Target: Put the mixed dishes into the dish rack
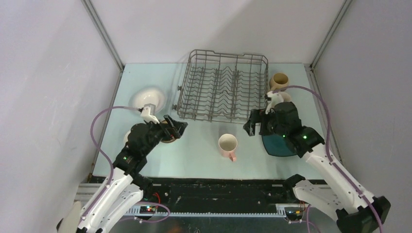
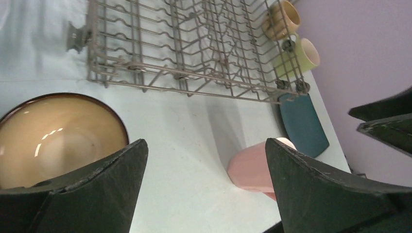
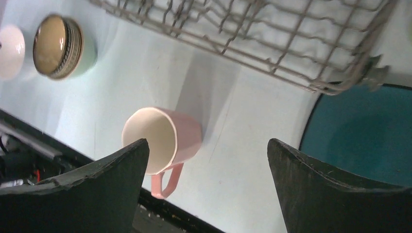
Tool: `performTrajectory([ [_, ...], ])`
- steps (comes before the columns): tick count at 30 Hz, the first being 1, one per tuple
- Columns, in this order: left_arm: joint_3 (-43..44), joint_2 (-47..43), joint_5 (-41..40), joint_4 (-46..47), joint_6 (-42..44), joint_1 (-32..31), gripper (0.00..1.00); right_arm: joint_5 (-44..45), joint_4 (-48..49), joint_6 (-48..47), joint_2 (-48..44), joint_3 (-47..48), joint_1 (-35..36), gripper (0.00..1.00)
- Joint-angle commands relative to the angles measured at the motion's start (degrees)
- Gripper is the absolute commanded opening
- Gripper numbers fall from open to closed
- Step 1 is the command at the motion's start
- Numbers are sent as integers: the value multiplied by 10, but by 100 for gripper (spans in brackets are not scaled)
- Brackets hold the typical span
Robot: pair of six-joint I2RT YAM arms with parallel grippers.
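The grey wire dish rack [image 1: 222, 85] stands at the back centre with nothing in it. A pink mug [image 1: 228, 144] stands upright in front of it, between my two grippers. My left gripper [image 1: 177, 128] hangs open above a light brown bowl [image 2: 58, 136], which sits nested in a pale green bowl [image 3: 90, 53]. My right gripper [image 1: 252, 127] is open over the left edge of the dark teal square plate [image 1: 279, 144]. Tan mug [image 1: 279, 80] and light-green mug [image 2: 301, 56] stand right of the rack. A white bowl [image 1: 148, 97] lies left of the rack.
Grey walls close in the table on the left, back and right. A small white dish [image 3: 9, 51] lies left of the stacked bowls near the left wall. The black table front edge [image 3: 160, 206] runs just below the pink mug.
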Motion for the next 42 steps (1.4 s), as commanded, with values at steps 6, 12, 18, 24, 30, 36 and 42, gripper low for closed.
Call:
performTrajectory([
  [6,-28,37,113,126,-29,0,98,29,-22,-25,114,28,116,85],
  [12,-35,41,125,136,-35,0,98,11,21,-4,193,28,138,74],
  [18,-34,40,128,125,-36,0,98,-10,56,13,251,28,168,56],
  [24,-33,50,157,134,-64,0,98,-58,64,17,265,30,171,0],
  [30,-60,51,225,230,-121,0,98,-167,89,26,184,31,133,0],
  [36,-75,73,270,366,-182,1,98,-316,187,104,109,21,47,0],
  [42,-67,118,298,503,-263,0,98,-407,350,223,107,13,-7,0],
])
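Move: The pink mug stands upright some 12 cm to the right hand's left, about 6 cm back and 15 cm below it. The dish rack's middle lies roughly 28 cm ahead of that hand, 14 cm left and 14 cm down. The teal plate is about 15 cm to its right, nearly level with it fore and aft, 18 cm below. From the left hand, the mug is around 23 cm right, 5 cm back and 15 cm down. Right hand sinks leftward about 12 cm, pinches the mug's rim, lifts some 13 cm; left hand swings right 8 cm. ##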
